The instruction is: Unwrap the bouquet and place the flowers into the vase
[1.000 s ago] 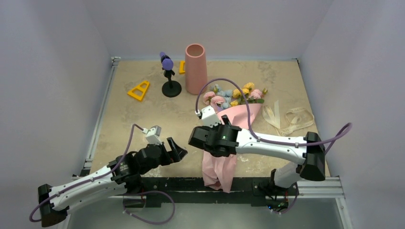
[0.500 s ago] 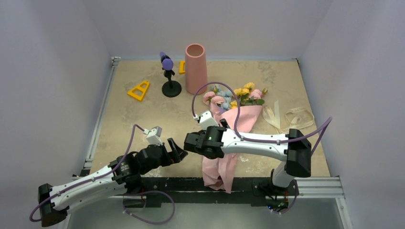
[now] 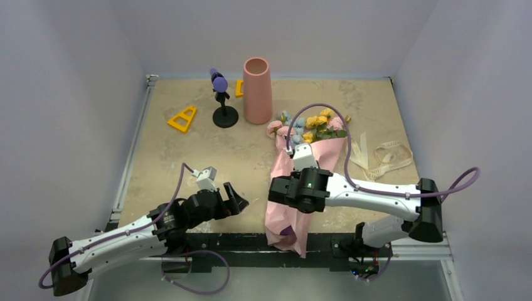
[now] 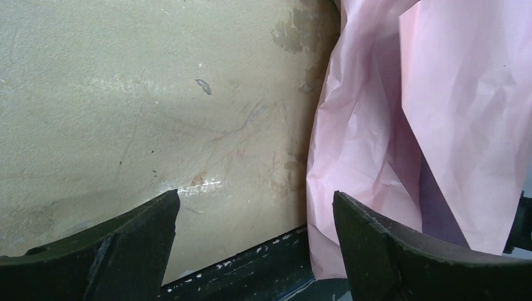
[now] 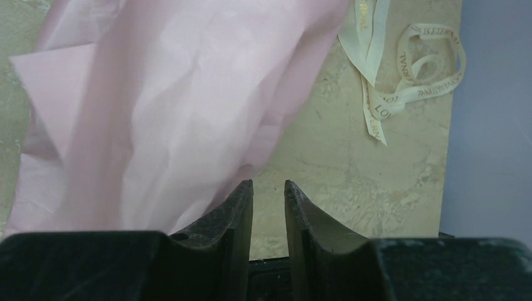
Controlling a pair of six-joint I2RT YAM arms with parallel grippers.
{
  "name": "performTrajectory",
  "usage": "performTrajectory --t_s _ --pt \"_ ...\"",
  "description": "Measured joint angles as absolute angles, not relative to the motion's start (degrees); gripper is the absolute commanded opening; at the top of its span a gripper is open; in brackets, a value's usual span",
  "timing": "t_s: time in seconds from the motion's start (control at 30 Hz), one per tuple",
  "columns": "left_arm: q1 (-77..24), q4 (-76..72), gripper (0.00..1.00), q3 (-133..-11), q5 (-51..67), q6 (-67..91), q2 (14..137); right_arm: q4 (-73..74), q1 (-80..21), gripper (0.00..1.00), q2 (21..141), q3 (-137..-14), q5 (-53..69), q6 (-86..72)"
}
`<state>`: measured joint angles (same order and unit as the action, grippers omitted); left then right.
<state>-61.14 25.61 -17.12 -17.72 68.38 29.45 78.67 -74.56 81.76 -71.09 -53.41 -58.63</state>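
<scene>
The bouquet lies at centre right, its pink, yellow and pale-blue flowers (image 3: 307,128) pointing to the back. Its pink paper wrap (image 3: 285,216) (image 5: 157,113) spreads toward me and hangs over the front edge, with a lilac patch (image 4: 439,213) showing. The cream ribbon (image 3: 383,157) (image 5: 401,69) lies loose on the table to the right. My right gripper (image 3: 300,194) (image 5: 268,185) hovers over the wrap's right edge, jaws narrowed to a small gap with bare table between them. My left gripper (image 3: 235,199) (image 4: 256,197) stands wide open, just left of the paper. The salmon vase (image 3: 257,91) stands upright at the back.
A black stand with a purple top (image 3: 221,100) is left of the vase. A yellow triangle (image 3: 182,118) lies further left, and another yellow piece (image 3: 239,88) is behind the vase. The black front rail (image 3: 326,241) runs under the hanging paper.
My right arm has swung back to the right over the wrap, and its jaws have narrowed from wide open. The left gripper has barely moved.
</scene>
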Motion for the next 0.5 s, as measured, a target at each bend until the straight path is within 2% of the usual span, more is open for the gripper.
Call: performTrajectory --t_s 0.13,0.33,0.5 --pt "-61.14 24.56 0.95 -17.12 -17.17 68.36 30.72 80.09 -74.56 0.27 76.09 -67.79 -53.41 -62.48" --pt "-61.12 23.35 0.95 -17.12 -16.69 68.36 32.27 78.17 -75.57 0.61 67.07 -64.42 -53.15 -61.73" --pt "-61.12 20.88 0.95 -17.10 -16.25 68.16 34.59 75.79 -79.96 0.70 67.09 -66.87 -53.28 -58.59"
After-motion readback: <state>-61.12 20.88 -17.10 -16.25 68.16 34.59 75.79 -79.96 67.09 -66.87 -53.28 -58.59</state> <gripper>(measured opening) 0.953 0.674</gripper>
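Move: The pink paper wrap lies beneath the right hand, its middle roughly 12 cm below, 2 cm to the left and about 1 cm back. The flowers are some 17 cm ahead of this hand and 3 cm right, the loose ribbon about 9 cm ahead and 25 cm right, the vase 21 cm ahead and 12 cm left. From the left hand the wrap's middle is about 14 cm right, 4 cm ahead and 5 cm down. The right hand, empty and nearly shut over the pink wrap, first carries on about 3.5 cm to its right, then turns back left almost as far, all the while lifting up off the paper some 3 cm and drawing back about 2 cm, as its fingers spread from nearly shut to about two-thirds open and the wrist rolls left side up by roughly 13 degrees. The left hand, open wide and low over the table, creeps about a centimetre right towards the near edge of the paper without reaching it. ##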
